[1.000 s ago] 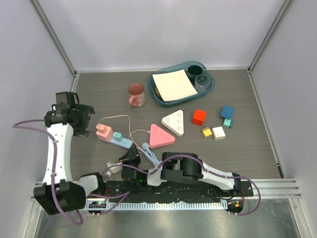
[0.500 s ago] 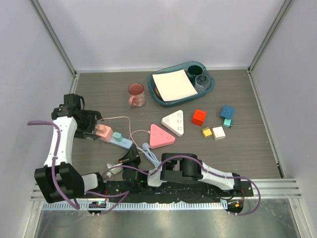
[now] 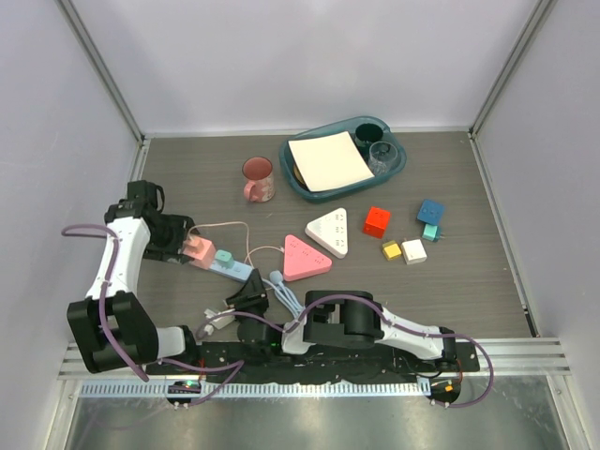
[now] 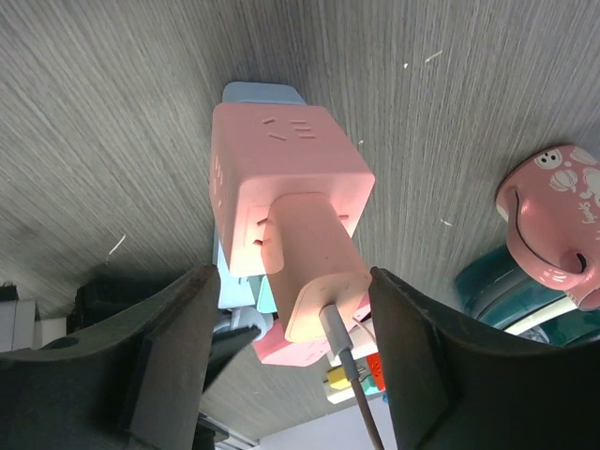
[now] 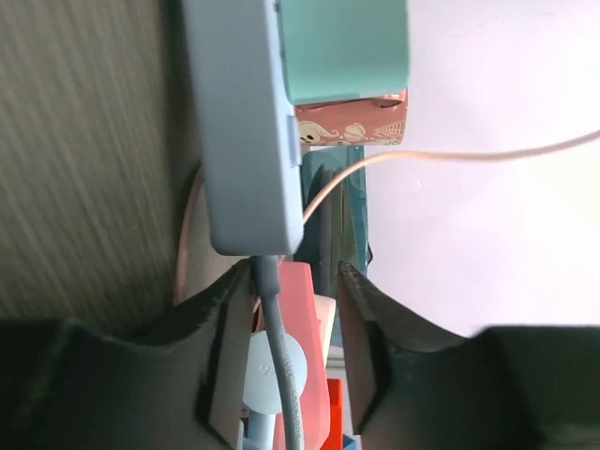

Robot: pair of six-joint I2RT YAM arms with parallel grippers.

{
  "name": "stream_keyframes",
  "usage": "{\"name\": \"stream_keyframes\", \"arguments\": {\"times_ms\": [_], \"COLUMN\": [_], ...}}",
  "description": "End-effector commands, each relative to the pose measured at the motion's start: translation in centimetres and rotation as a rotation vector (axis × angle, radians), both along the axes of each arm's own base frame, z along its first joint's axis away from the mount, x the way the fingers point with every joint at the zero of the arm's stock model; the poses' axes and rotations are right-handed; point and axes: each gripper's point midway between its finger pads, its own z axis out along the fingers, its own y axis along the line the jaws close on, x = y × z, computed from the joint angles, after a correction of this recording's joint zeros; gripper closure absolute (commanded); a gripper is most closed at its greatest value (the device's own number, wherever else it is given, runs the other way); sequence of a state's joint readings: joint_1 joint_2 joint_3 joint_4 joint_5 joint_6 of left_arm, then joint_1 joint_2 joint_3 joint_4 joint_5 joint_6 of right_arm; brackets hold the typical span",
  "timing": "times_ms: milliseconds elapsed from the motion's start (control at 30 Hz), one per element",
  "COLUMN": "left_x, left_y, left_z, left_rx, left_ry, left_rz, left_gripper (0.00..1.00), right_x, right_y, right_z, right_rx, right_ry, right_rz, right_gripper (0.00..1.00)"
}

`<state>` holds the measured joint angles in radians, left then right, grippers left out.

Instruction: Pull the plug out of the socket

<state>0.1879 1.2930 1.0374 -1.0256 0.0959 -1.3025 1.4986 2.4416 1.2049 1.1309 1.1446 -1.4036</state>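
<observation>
The plug is a small pink piece plugged into the pink cube on the left end of the socket, a pale-blue power strip lying slantwise at the left of the table. My left gripper is open, low beside the plug. In the left wrist view its fingers stand on either side of the plug without touching it, and a thin cord leaves the plug's end. My right gripper is open at the socket's other end. In the right wrist view the socket's thick cord runs between the jaws.
A teal adapter sits on the strip next to the plug. A flat pink triangle and a white triangular board lie right of it. A pink mug, a teal tray and small coloured blocks are further back and right.
My left gripper has swung in from the far left and dropped to the plug, jaws now either side of it. The right arm has hardly moved.
</observation>
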Motion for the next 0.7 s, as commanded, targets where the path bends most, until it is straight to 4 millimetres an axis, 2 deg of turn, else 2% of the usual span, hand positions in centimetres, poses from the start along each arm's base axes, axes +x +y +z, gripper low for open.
{"name": "stream_keyframes", "arguments": {"times_ms": [0,67,133,300,400,433,533,567,667], "left_x": [1.1,1.1,1.2,1.0,1.0,1.0,1.1,1.1,1.2], "left_y": [0.1,0.1,0.1,-0.1,-0.1,-0.2,-0.2,-0.2,-0.2], "left_z": [0.1,-0.1,-0.2,-0.6,-0.7,-0.7,-0.6,-0.7,-0.6], "left_rx": [0.005,0.006,0.004,-0.006,-0.004,-0.009,-0.008,-0.005,-0.006], "left_ry": [-0.041,-0.044,-0.045,-0.039,-0.038,-0.038,-0.045,-0.043,-0.055], "left_rz": [-0.013,-0.010,-0.009,-0.018,-0.019,-0.022,-0.028,-0.032,-0.042], "left_gripper": [0.34,0.36,0.41,0.43,0.45,0.46,0.46,0.47,0.55], "right_x": [-0.7,-0.9,-1.3,-1.8,-1.9,-1.9,-2.2,-2.3,-2.6], "right_y": [-0.2,-0.3,-0.1,-0.6,-1.1,-1.5,-1.7,-1.7,-1.7], "right_z": [3.4,3.6,3.9,3.7,4.1,4.8,4.6,5.4,5.0], "right_rx": [0.166,0.183,0.204,0.239,0.282,0.298,0.330,0.385,0.358], "right_ry": [-0.015,-0.004,0.006,0.025,0.050,0.060,0.131,0.159,0.212], "right_rz": [-0.010,-0.002,0.017,0.037,0.039,0.041,0.062,0.069,0.089], "right_gripper": [0.50,0.43,0.40,0.36,0.35,0.35,0.35,0.35,0.35]}}
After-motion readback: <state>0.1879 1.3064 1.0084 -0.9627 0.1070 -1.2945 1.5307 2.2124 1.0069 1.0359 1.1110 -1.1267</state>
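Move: The pink plug on the cord sits just within my left fingers, its middle about 1 cm ahead, 1 cm right and 1 cm below. The pink cube it's plugged into is some 5 cm below, 1 cm ahead and 2 cm right; the blue strip's middle is about 9 cm right, 1 cm back and 10 cm down, the teal plug on it 8 cm right, level and 7 cm down. From my right hand, the pink plug is about 7 cm ahead, 12 cm left and 6 cm higher. I close my left fingers part-way from both sides onto the pink plug's body while easing that hand about 1 cm forward and down over it, still pointing down. My right hand, already loosened around the strip's grey cord, opens wider and backs off from the strip, some 4 cm up, right and back, rolling about 10 degrees so its left side rises. ##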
